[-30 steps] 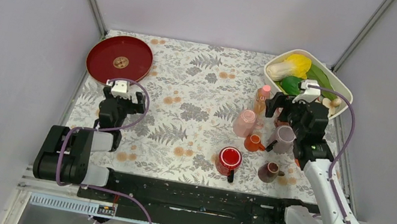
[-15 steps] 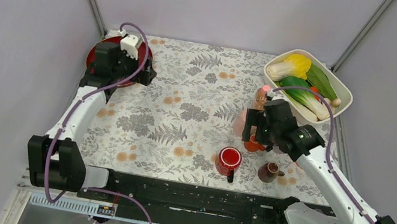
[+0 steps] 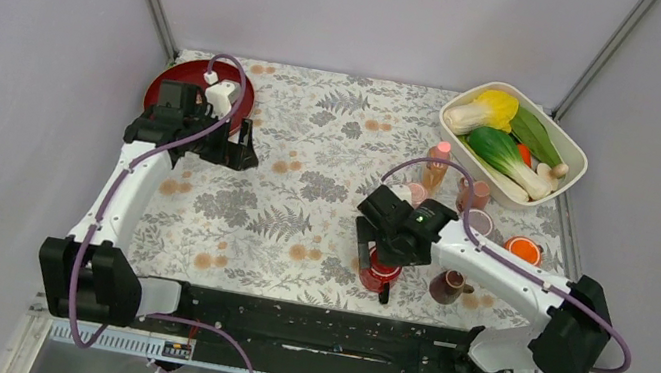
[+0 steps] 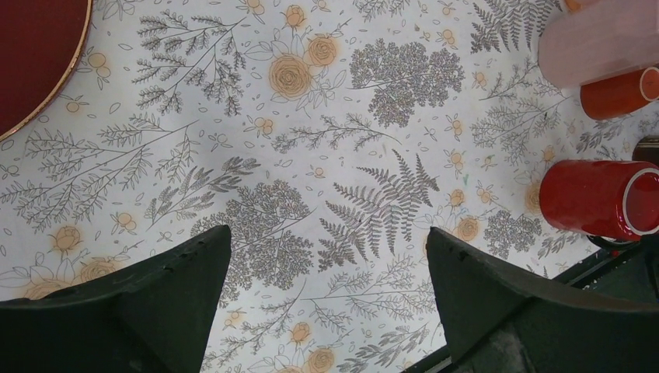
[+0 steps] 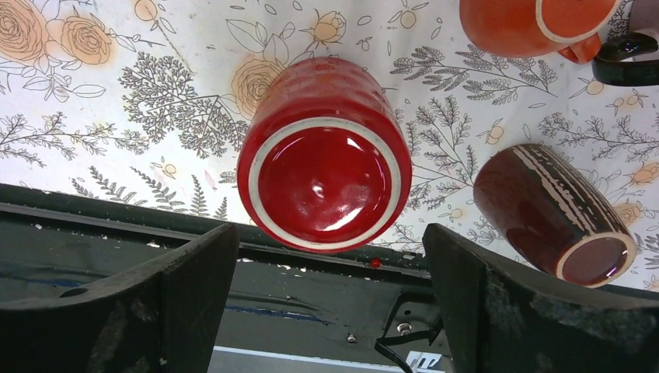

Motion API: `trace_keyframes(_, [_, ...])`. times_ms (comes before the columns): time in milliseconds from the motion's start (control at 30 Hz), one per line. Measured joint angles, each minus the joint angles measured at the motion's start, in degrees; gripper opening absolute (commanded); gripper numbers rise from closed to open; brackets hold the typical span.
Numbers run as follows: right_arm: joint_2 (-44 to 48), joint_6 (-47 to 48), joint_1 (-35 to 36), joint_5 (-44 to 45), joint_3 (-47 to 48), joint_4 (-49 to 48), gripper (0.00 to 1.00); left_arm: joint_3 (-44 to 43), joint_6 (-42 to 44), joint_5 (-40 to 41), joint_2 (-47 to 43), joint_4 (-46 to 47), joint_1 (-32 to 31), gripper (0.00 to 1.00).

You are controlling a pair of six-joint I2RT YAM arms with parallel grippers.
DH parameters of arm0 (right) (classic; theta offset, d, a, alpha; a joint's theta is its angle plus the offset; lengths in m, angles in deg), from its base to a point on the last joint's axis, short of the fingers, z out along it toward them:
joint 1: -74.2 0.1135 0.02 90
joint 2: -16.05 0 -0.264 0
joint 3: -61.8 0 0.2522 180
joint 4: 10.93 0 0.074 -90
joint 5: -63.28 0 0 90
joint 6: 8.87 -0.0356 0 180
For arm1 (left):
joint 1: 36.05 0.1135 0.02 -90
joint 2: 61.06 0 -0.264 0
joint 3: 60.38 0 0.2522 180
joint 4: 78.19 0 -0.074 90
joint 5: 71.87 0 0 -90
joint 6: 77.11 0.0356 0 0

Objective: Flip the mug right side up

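Observation:
Only the pale pink top of the mug (image 3: pixel 416 193) shows in the top view, behind my right arm; how it stands I cannot tell. The left wrist view has its pale pink side (image 4: pixel 594 47) at the upper right edge. My right gripper (image 3: pixel 376 253) hangs open over the glossy red mug (image 3: pixel 380 274), just in front of the pink one. In its own view the right gripper (image 5: pixel 328 233) has nothing between its fingers, and the red mug's upturned base lies just beyond them. My left gripper (image 3: pixel 237 146) is open and empty over bare cloth (image 4: pixel 328 231), far to the left.
A red plate (image 3: pixel 183 86) lies at the back left. A white tub (image 3: pixel 579 152) of vegetables stands at the back right. Near the mugs are a small bottle (image 3: pixel 436 164), a greyish-mauve mug (image 3: pixel 478 219), two orange cups (image 3: pixel 523 247) and a dark maroon cup (image 3: pixel 447 285).
My right arm has swung left and nearer, from the cluster of cups to over the red mug. A second orange cup now shows further right. My left arm has reached out beside the red plate.

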Motion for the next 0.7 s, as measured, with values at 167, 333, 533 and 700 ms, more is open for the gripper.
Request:
trace_keyframes(167, [1.4,0.7,0.9,-0.1,-0.7,-0.9,0.83,0.1,0.0,0.0,-1.1,-0.9,0.0,0.99])
trace_keyframes(333, [9.4,0.3,2.1,-2.3,-8.1,-4.5,0.64,0.1,0.0,0.0,-1.2,-1.0,0.0,0.99])
trace_keyframes(533, [10.5,-3.1,4.5,-2.0,-16.0,-6.8,0.6,0.1,0.0,0.0,-1.2,-1.0,0.0,0.99])
trace_keyframes(700, [10.4,-4.9,4.9,-1.5,-19.8,-13.5,0.52,0.1,0.0,0.0,-1.2,-1.0,0.0,0.99])
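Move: The upside-down red mug has its middle about 2 cm ahead of the right hand, hardly to either side, and about 6 cm below; its black handle points back towards the robot. The dark brown mug stands some 13 cm to the right of the red one and level with it. The small orange mug is about 10 cm ahead and 8 cm right of the right hand. From the left hand the red mug lies about 25 cm right, 13 cm back and 13 cm lower. Draw the right gripper back about 4 cm, then sink it about 5 cm down the robot-side face of the red mug, towards the handle. Keep it pointing steeply down, and close the fingers from wide open to a little over half on the way, leaving the tips below the upturned base's level, one on each side of where the handle sticks out. ##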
